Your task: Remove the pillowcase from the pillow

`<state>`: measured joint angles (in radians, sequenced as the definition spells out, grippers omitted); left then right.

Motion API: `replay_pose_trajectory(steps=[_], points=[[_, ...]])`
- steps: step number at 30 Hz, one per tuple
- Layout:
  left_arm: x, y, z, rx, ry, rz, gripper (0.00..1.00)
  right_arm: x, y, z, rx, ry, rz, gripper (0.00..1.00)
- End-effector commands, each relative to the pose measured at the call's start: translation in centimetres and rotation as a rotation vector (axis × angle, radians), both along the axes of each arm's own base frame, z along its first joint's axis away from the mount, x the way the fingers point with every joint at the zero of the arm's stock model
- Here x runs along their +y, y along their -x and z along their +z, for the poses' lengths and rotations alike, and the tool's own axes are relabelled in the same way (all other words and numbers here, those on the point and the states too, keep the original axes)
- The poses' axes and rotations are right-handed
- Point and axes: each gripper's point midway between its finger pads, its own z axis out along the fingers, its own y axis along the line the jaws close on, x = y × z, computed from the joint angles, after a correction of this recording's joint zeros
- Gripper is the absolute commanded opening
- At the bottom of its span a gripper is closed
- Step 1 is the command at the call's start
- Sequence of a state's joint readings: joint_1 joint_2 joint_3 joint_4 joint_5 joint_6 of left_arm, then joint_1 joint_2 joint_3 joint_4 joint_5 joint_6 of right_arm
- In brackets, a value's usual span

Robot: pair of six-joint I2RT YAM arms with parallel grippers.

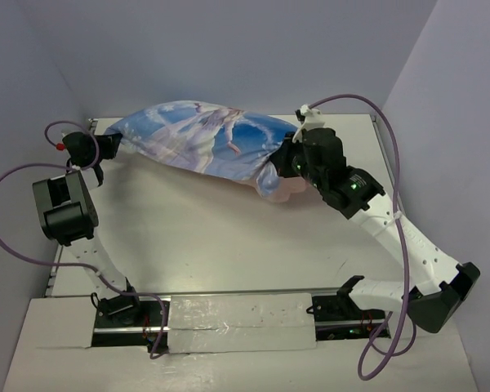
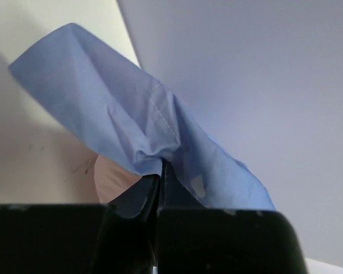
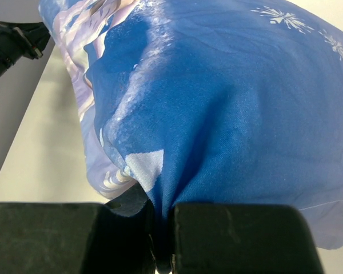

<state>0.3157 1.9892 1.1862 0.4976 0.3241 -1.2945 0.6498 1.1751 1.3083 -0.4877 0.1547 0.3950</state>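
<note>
The pillowcase point(image 1: 200, 140), blue with a printed figure and snowflakes, is stretched between my two grippers at the back of the table, lifted at both ends. My left gripper point(image 1: 113, 147) is shut on its left corner; in the left wrist view the pale blue corner point(image 2: 131, 120) is pinched between the jaws. My right gripper point(image 1: 286, 159) is shut on the right end; the right wrist view shows dark blue fabric point(image 3: 217, 114) bunched into the closed jaws. A pale pink part point(image 1: 284, 188) hangs under the right end. It is part of the pillow; the rest is hidden by the cover.
Blue-grey walls point(image 1: 229, 49) close in the back and both sides. The white table point(image 1: 212, 237) runs toward the arm bases; a white strip point(image 1: 241, 322) lies between the bases at the near edge. Purple cables point(image 1: 404, 245) loop beside each arm.
</note>
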Motion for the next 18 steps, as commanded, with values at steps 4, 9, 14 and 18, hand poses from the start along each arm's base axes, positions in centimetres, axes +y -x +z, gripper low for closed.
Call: replay_pose_trajectory(steps=[4,9,14,18], points=[[0.2,-0.5,8.8,-0.259,-0.129,0.026,0.00,-1.3,-1.6,4.4,-0.134,-0.041,-0.043,0.00],[-0.2,4.4,18.0,-0.392,-0.295,0.121,0.00,-3.9,-0.4,8.1,-0.249,-0.029,-0.090,0.00],[-1.1,12.3,26.9,-0.459,-0.459,0.257,0.00,-6.8,2.5,12.2,-0.348,-0.059,-0.126,0.00],[-0.6,18.9,33.2,-0.533,-0.520,0.388,0.00,-9.5,5.9,15.5,-0.420,-0.168,-0.169,0.00]])
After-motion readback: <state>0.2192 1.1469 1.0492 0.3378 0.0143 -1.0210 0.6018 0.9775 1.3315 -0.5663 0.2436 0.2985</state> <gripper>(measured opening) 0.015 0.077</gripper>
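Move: Both grippers are already closed on the pillowcase, the left on its far-left corner. Its middle lies some 26 cm to the left gripper's right, 9 cm nearer the base and 5 cm higher. From the right gripper that middle is about 24 cm left, 16 cm ahead and 13 cm below, while the pink layer showing below the blue cloth lies roughly 9 cm ahead, 1 cm to the right and 24 cm down. Keep both grips shut and sweep the left gripper steeply up about 29 cm, drawing it back some 15 cm as well, after a slow start; tip its fingers upward and roll its left side up as it rises. Meanwhile pull the right gripper outward to its right by about 6 cm, away from the left one, and raise it nearly as much, tilting it slightly up. ##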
